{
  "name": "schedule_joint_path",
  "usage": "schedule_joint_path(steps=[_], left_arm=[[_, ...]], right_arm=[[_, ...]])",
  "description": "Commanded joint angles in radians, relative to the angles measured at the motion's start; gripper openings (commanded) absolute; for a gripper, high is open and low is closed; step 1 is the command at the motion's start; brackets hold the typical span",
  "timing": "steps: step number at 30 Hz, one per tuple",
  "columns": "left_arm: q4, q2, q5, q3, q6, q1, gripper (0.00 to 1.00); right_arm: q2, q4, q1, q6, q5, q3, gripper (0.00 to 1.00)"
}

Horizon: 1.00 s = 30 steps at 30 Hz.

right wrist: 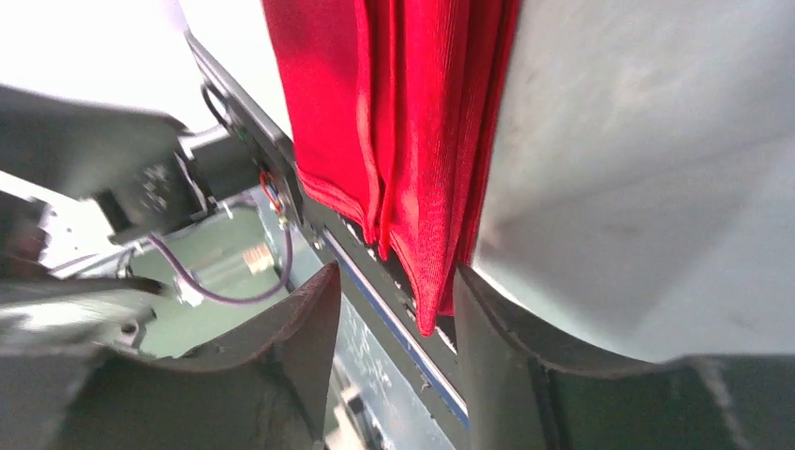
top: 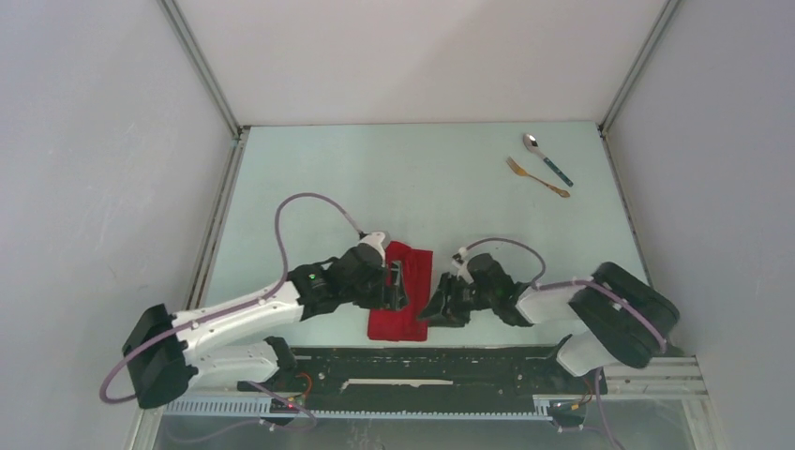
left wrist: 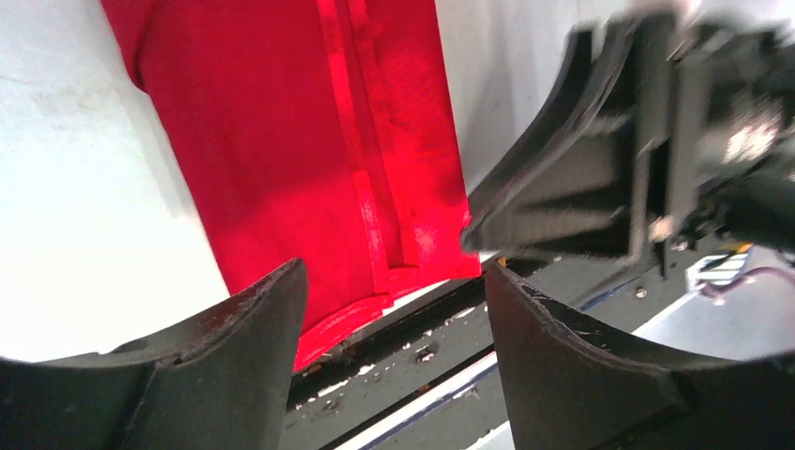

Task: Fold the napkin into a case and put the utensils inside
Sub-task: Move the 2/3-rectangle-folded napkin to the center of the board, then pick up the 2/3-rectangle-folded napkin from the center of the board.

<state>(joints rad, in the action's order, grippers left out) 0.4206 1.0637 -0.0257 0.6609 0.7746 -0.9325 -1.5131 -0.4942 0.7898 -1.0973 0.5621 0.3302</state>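
The napkin (top: 394,323) lies as a narrow red folded strip with layered edges near the table's front edge, its near end reaching the black rail. My left gripper (top: 401,284) hovers over the strip's left half. In the left wrist view it (left wrist: 394,272) stands open, with the napkin's (left wrist: 281,141) near end showing between the fingers, untouched. My right gripper (top: 439,307) is at the strip's right edge. It (right wrist: 396,274) is open, and the napkin's (right wrist: 412,112) corner hangs between the fingers, close to the right one. The spoon (top: 548,159) and fork (top: 536,177) lie far back right.
A black rail (top: 450,370) runs along the near table edge, just under the napkin's end. Grey walls close in the pale green table (top: 422,178) on three sides. The right gripper's body (left wrist: 600,187) fills the upper right of the left wrist view.
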Motion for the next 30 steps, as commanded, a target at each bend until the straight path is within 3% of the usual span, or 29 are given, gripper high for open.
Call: schedule_joint_path(steps=[1, 4, 10, 16, 20, 30], left_arm=[[0.141, 0.139, -0.162, 0.154, 0.015, -0.157, 0.75], [0.196, 0.290, -0.162, 0.273, 0.071, -0.251, 0.72], [0.379, 0.634, -0.191, 0.538, 0.121, -0.374, 0.69], [0.437, 0.734, -0.205, 0.630, 0.151, -0.391, 0.65], [0.456, 0.799, -0.213, 0.659, 0.154, -0.391, 0.54], [0.511, 0.845, -0.248, 0.681, 0.167, -0.392, 0.52]], right_arm=[[0.214, 0.291, -0.162, 0.126, -0.116, 0.001, 0.61], [0.386, 0.573, -0.271, 0.262, -0.188, 0.021, 0.69], [0.524, 0.711, -0.454, 0.406, -0.170, 0.022, 0.74], [0.521, 0.716, -0.494, 0.431, -0.131, 0.004, 0.71], [0.542, 0.724, -0.499, 0.439, -0.125, -0.003, 0.70], [0.573, 0.749, -0.517, 0.474, -0.121, -0.003, 0.71]])
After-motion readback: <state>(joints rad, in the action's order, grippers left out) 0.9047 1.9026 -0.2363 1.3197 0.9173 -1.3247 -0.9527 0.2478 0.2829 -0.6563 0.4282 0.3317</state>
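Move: The left hand hangs about 9 cm above the napkin. The napkin's near right corner lies some 8 cm back and 6 cm right of this hand, and its middle about 2 cm ahead. The board's near edge is about 9 cm back. The right gripper stands about 3 cm back and 7 cm right, some 7 cm lower. From the right hand, the napkin's corner is about 5 cm back and 1 cm left, 2 cm below. Rightward and back, the left hand sweeps about 10 cm over the napkin, also sinking some 7 cm to its near right corner; it tips to point straight down as its fingers narrow partly. The right hand clears out from the napkin's right edge, about 15 cm right and 6 cm forward, rising then dipping, turning clockwise and opening wider. ##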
